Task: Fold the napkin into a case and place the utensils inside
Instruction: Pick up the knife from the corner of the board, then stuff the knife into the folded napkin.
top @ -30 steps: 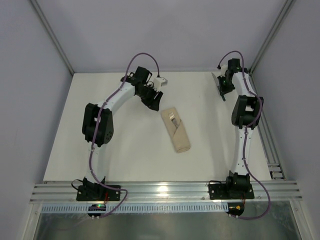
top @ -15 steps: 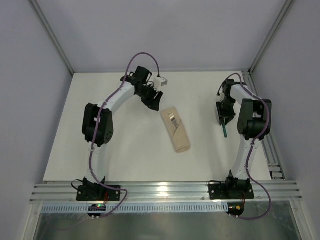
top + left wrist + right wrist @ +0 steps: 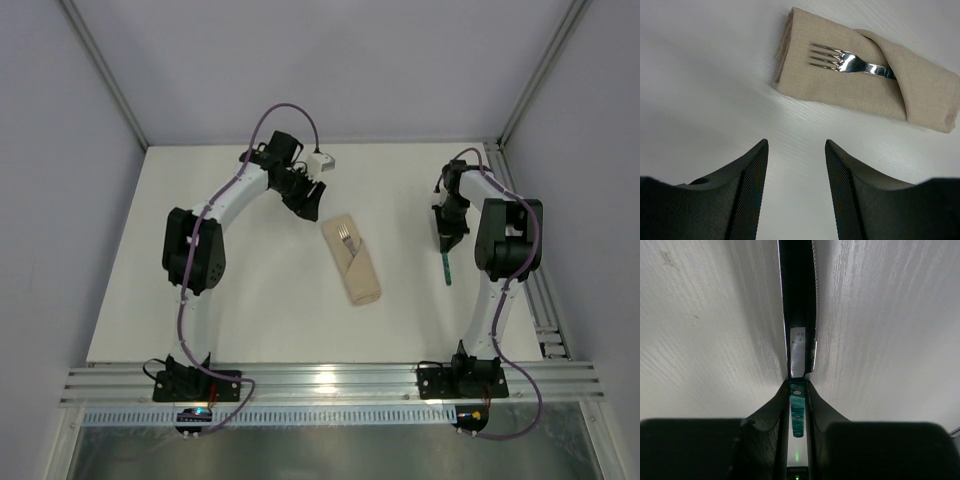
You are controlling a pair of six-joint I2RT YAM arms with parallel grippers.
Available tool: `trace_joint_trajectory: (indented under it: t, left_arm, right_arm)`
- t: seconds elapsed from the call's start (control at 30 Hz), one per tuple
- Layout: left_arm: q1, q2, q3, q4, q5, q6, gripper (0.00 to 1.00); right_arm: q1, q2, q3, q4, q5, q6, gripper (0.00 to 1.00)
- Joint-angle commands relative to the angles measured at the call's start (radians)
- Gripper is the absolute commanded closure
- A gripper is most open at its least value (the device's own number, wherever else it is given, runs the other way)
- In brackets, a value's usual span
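Note:
The beige napkin lies folded as a narrow case [image 3: 354,266] in the middle of the table, slanted, with the fork [image 3: 345,236] tucked in it and its tines showing at the far end. In the left wrist view the case [image 3: 920,85] and the fork [image 3: 847,62] lie just ahead of my left gripper [image 3: 796,150], which is open and holds nothing. That left gripper [image 3: 308,205] hovers beyond the case's far left corner. Over the right side of the table my right gripper [image 3: 447,238] is shut on the knife's green handle [image 3: 797,412]. The knife blade [image 3: 799,305] points away from the jaws.
A grey metal rail [image 3: 540,290] runs along the table's right edge, close to the right arm. Pale enclosure walls stand behind and on both sides. The white tabletop [image 3: 250,290] spreads left of and in front of the case.
My right gripper has come from the far right corner toward the near side with the knife, whose green handle now points at the front edge. The left arm has barely moved.

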Motion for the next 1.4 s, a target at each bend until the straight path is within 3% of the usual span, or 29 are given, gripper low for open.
trace_joint_trajectory:
  t: [0.0,0.17,0.33,0.47,0.77,0.97,1.37]
  left_arm:
    - [0.004,-0.020,0.003,-0.012,0.015,-0.003,0.48]
    - [0.004,0.034,0.009,0.031,-0.028,-0.032,0.48]
    - [0.004,0.092,0.050,0.056,-0.024,-0.054,0.48]
    - [0.004,0.135,0.046,0.074,0.010,-0.089,0.48]
    - [0.004,0.173,0.040,0.139,0.068,-0.147,0.47]
    - [0.006,0.212,0.064,0.151,0.081,-0.190,0.47]
    - [0.006,0.242,0.067,0.163,0.095,-0.210,0.48]
  right_arm:
    - [0.000,0.019,-0.054,0.019,0.049,0.005,0.96]
    - [0.034,-0.106,-0.069,0.086,0.044,0.026,0.96]
    - [0.239,-0.303,-0.091,0.207,0.077,0.073,0.96]
    - [0.393,-0.403,-0.100,0.319,0.019,0.152,0.97]
    - [0.651,-0.381,-0.105,0.596,0.054,0.261,0.97]
    - [0.712,-0.338,-0.125,0.645,0.116,0.282,0.96]
    - [0.718,-0.276,-0.163,0.637,0.152,0.262,0.96]
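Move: The right fingers are already shut on the knife's handle just above the board, blade pointing forward. From them the napkin's middle is about 28 cm left and 4 cm back, roughly level, with the visible part of the fork some 29 cm left and 2 cm ahead. From the left hand, the napkin's middle is about 12 cm right, 10 cm back and 10 cm down, the fork 12 cm right and 5 cm back, and the knife some 39 cm right and 5 cm back. Keeping its pinch on the knife's handle, the right hand lifts it off the board and sweeps about 30 cm left to above the napkin, rising some 14 cm, then sinking 5; the fingers swing out forward some 40 degrees and turn counter-clockwise. The left hand, still half open, drops about 8 cm and eases slightly right towards the napkin's far left corner. ##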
